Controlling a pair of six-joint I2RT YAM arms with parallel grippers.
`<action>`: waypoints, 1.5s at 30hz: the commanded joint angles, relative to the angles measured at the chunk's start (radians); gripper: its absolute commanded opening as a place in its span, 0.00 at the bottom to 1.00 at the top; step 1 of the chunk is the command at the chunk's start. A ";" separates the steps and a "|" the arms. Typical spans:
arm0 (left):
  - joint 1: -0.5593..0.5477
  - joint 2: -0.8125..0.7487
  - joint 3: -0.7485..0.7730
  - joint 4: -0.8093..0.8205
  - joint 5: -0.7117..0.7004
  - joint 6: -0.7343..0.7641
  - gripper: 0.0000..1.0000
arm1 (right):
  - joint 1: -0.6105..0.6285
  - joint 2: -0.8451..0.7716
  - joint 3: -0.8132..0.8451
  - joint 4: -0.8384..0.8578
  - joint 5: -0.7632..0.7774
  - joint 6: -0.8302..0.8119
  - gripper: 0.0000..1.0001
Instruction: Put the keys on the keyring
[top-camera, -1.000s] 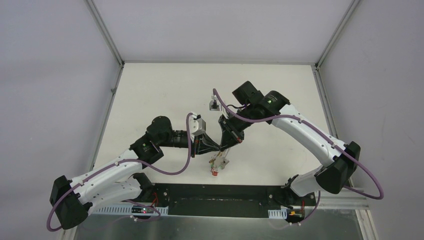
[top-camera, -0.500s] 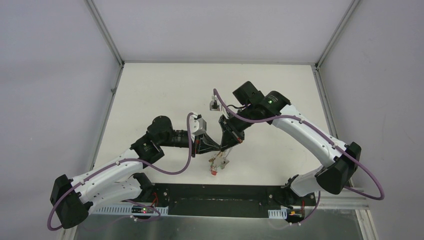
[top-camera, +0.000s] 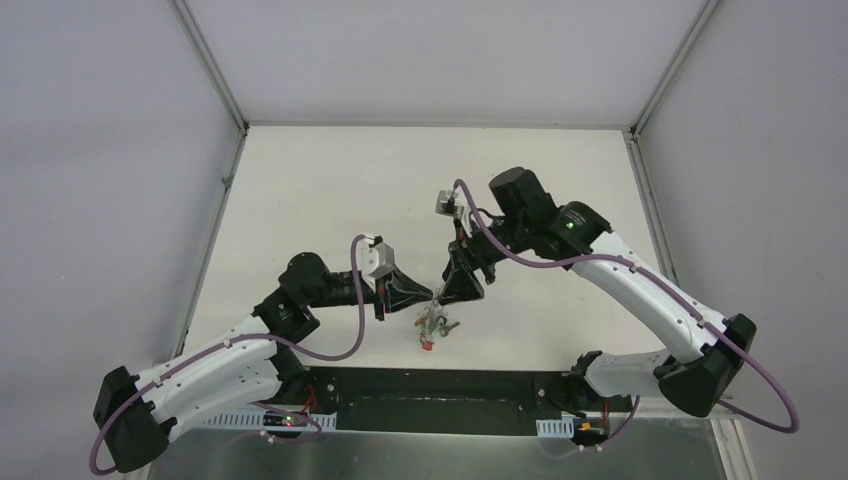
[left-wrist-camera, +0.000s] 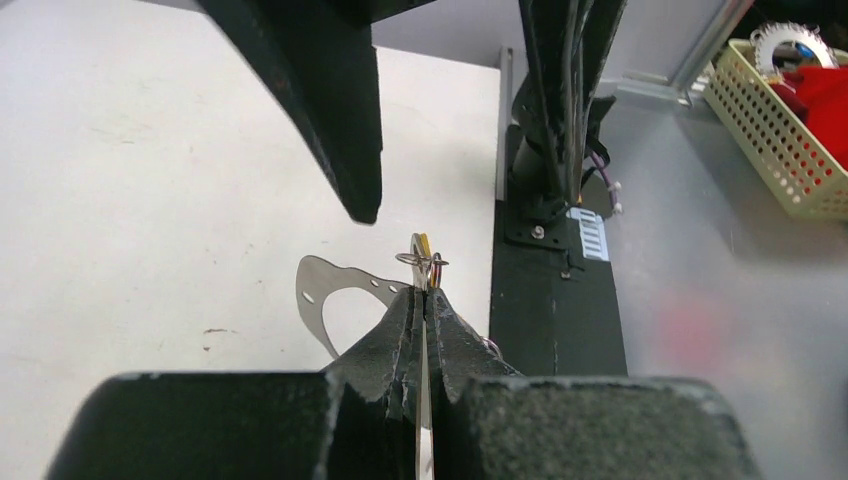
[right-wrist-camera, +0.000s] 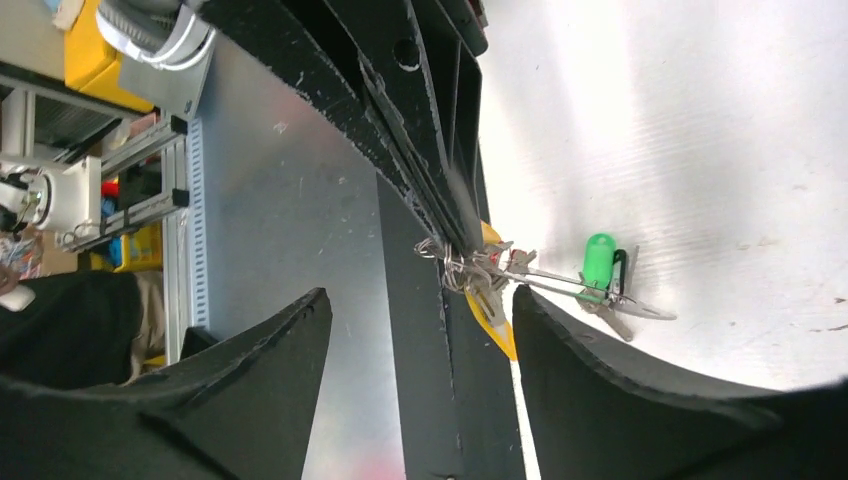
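In the top view my left gripper is shut on the keyring, and the keys hang below it in a bunch with a red tag lowest. The left wrist view shows its fingers pressed together on a thin metal edge, small tag rings just past the tips. My right gripper is open, right beside the bunch. In the right wrist view my right gripper is spread wide at the keys. The keyring runs out as a thin wire past a green tag and a yellow tag.
The black base strip lies along the table's near edge just below the hanging keys. A yellow basket stands off the table to the right of that strip. Enclosure posts rise at the table's back corners.
My right gripper has opened and let go at the bunch. Both arms have shifted: the left one drew back toward the near left, and the keys still hang from it.
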 joint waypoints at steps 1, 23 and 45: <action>-0.008 -0.065 -0.058 0.224 -0.087 -0.065 0.00 | -0.032 -0.107 -0.057 0.228 0.000 0.091 0.69; -0.008 -0.096 -0.121 0.419 -0.113 -0.102 0.00 | -0.080 -0.099 -0.173 0.329 -0.135 0.158 0.45; -0.008 -0.121 -0.118 0.372 -0.144 -0.091 0.00 | -0.078 -0.072 -0.160 0.177 -0.109 0.060 0.00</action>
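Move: The small rings and the yellow key to be pinched stand right at the closed left fingertips, about 1 cm above and 1 cm to the right of the left hand point. From the open right gripper they lie some 2 cm to the left and 2 cm below, level fore and aft. The grey keyring plate hangs roughly 6 cm below the left fingertips and about 1 cm ahead of them; the red key tag dangles some 12 cm below and 2 cm back from them. Keep the left gripper shut on the keyring, lift it about 3 cm and tip its fingers up some 13 degrees, then hold it still. Raise the open right gripper about 3 cm, slightly forward and tilting its fingers up, then lower it about 4 cm to the rings beside the left fingertips, easing the tilt back, and close it to pinch them at the yellow key. ##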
